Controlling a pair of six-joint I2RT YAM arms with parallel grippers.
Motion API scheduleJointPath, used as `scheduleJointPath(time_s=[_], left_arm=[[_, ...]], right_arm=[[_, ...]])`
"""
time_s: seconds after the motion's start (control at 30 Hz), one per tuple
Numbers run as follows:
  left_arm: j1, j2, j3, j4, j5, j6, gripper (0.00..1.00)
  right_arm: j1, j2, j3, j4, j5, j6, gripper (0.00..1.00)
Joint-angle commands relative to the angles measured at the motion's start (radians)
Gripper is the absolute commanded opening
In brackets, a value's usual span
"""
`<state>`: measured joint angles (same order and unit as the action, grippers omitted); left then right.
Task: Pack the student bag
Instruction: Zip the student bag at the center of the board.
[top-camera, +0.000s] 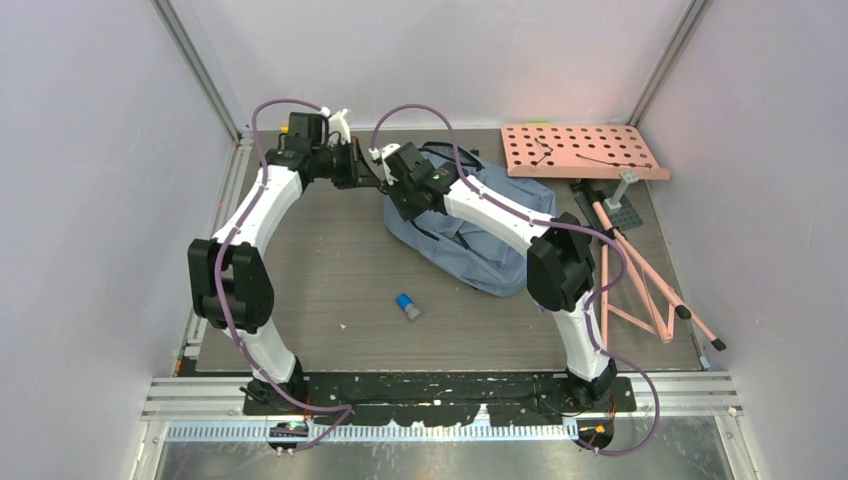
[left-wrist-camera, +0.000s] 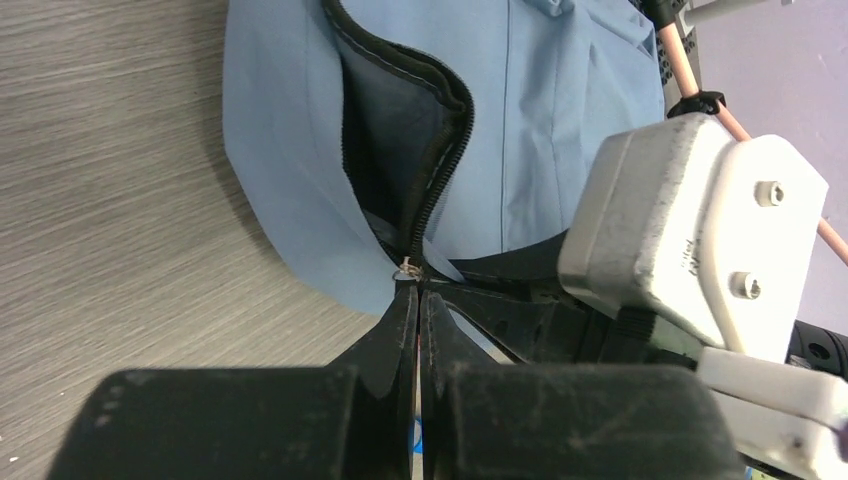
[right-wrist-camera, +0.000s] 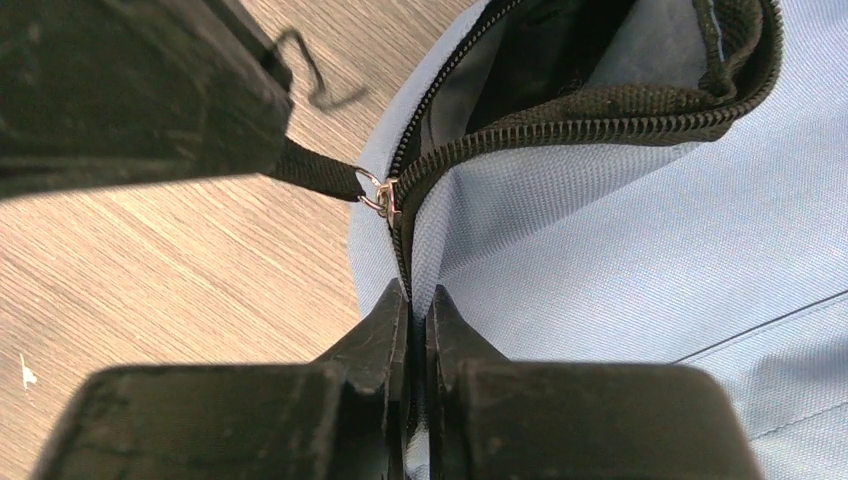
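The student bag, grey-blue fabric, lies at the back middle of the table with its main zipper partly undone and the dark inside showing. My left gripper is shut on the black zipper pull tab, which hangs from the metal slider at the bag's left end. My right gripper is shut on a fold of the bag's fabric just below the slider, along the closed stretch of zipper. In the top view both grippers meet at the bag's left end: the left gripper and the right gripper.
A small cylinder with a blue cap lies on the table in front of the bag. A pink pegboard stands at the back right. Below it lies a frame of pink rods.
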<state>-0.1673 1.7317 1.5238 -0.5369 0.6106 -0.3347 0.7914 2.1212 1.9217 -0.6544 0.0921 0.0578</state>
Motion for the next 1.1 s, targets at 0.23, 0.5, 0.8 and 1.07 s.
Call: scheduleJointPath(time_s=[0.23,0.5,0.8,1.07], left_arm=[[0.059,0.028,0.109,0.033,-0.015,-0.018,0.0],[0.078,0.134,0.242,0.075,-0.015,-0.042,0.0],[0.081,0.234,0.357,0.082,-0.062,-0.071,0.0],[0.092,0.224,0.349,0.122,-0.177,-0.169,0.0]], right_arm=[[0.015,-0.153,-0.012,-0.018,-0.155,-0.015,0.01],[0.034,-0.178,0.006,-0.093,-0.235,-0.089,0.01],[0.072,-0.173,0.039,-0.122,-0.296,-0.127,0.01],[0.12,-0.195,0.043,-0.138,-0.226,-0.177,0.01]])
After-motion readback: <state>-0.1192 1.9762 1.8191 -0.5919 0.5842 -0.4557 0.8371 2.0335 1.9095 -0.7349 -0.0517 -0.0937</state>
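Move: Left fingers hold the zipper pull; the slider hangs about 3 cm to their right and 5 cm below, roughly 1 cm back. The still-open zipper at the bag's far edge is some 10 cm ahead, 11 cm right and 12 cm below. Right fingers are shut on the seam, with the slider about 2 cm ahead, 2 cm left and 1 cm above, the bag's middle 2 cm back, 14 cm right and 6 cm below, and the blue-capped bottle 18 cm straight back, 8 cm below. Keeping its pinch on the pull, the left hand draws the slider forward along the zipper by about 7 cm, away from the right fingers and towards the bag's far edge, bobbing only slightly in height. Against it the right hand keeps its grip on the closed seam and draws that back about 5 cm, lifting some 3 cm in the first half and easing a little left near the end, while it turns about 15 degrees counter-clockwise. ##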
